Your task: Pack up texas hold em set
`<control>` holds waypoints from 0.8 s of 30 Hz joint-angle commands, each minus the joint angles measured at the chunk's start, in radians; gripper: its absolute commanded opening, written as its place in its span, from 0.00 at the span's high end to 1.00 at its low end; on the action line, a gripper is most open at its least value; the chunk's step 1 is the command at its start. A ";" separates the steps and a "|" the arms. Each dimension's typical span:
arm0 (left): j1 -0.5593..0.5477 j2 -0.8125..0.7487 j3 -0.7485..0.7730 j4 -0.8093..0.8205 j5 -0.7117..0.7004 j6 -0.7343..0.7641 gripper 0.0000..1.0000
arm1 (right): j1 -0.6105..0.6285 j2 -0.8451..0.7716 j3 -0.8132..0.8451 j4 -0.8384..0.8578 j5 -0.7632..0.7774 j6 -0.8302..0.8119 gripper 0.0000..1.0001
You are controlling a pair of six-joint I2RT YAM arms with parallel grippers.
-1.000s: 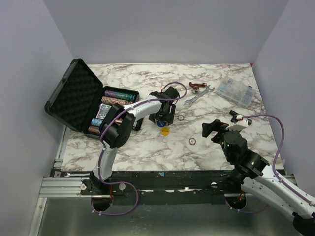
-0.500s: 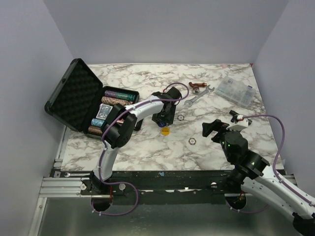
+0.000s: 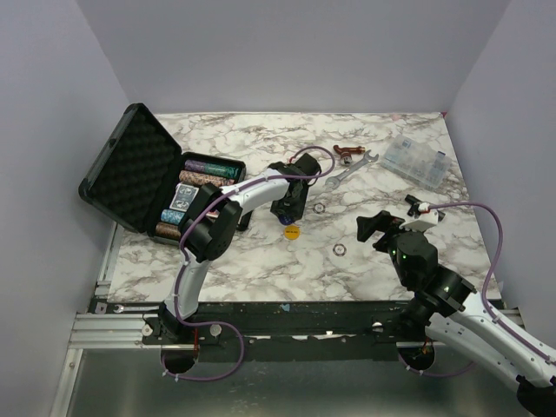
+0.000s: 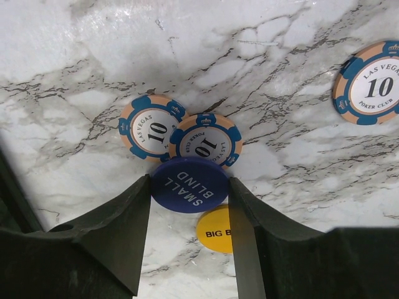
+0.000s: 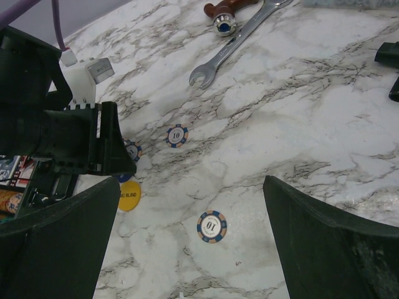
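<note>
The black case (image 3: 130, 178) lies open at the far left, with rows of chips and card decks (image 3: 193, 187) in its tray. My left gripper (image 3: 287, 213) (image 4: 190, 180) is down at the table's middle, shut on a blue SMALL BLIND disc (image 4: 190, 185), with a finger against each edge. Just beyond the disc lie two "10" chips (image 4: 146, 128) (image 4: 206, 140), and a third (image 4: 371, 84) lies farther right. A yellow BIG BLIND disc (image 4: 215, 229) (image 3: 292, 232) rests under the jaws. My right gripper (image 3: 378, 228) (image 5: 192, 187) hovers wide open above another "10" chip (image 5: 212, 226).
A silver wrench (image 3: 350, 168) (image 5: 237, 42) and a brown-handled tool (image 3: 347, 151) lie at the far middle. A clear compartment box (image 3: 418, 161) sits at the far right. Loose chips (image 3: 320, 208) (image 3: 338, 250) dot the marble between the arms.
The left jaws have narrowed onto the blue disc, and that gripper has stayed in place. The right arm has not moved.
</note>
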 commanded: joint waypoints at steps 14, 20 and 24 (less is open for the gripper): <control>0.136 -0.183 0.016 -0.048 -0.132 0.073 0.73 | -0.001 0.001 -0.002 0.015 -0.007 -0.002 0.00; 0.370 -0.275 -0.040 -0.073 -0.127 0.032 0.74 | -0.001 -0.006 -0.001 0.015 -0.005 -0.002 0.00; 0.500 -0.319 -0.117 -0.071 -0.132 0.048 0.74 | -0.003 -0.008 -0.001 0.014 -0.002 -0.003 0.00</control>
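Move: The left hand already has the small blind button between its fingers, down near the table; the open case's tray is centred about 23 cm to its left and 5 cm ahead, roughly level. The paired 10 chips lie some 3 cm straight ahead, the big blind 4 cm back and 1 cm right, and a lone 10 chip 3 cm ahead, 9 cm right. From the right hand, the case is about 47 cm left, 13 cm ahead and 15 cm below. With its grip on the small blind kept, the left hand starts slowly, lifting it clear of the table beside the paired 10 chips, and climbs about 10 cm in all. As it rises it speeds up into a sweep of some 17 cm left and 8 cm forward, over the case's handle side and on above the tray's right-hand part, the wrist turning about 20 degrees counter-clockwise and the fingers tipping forward a little. ##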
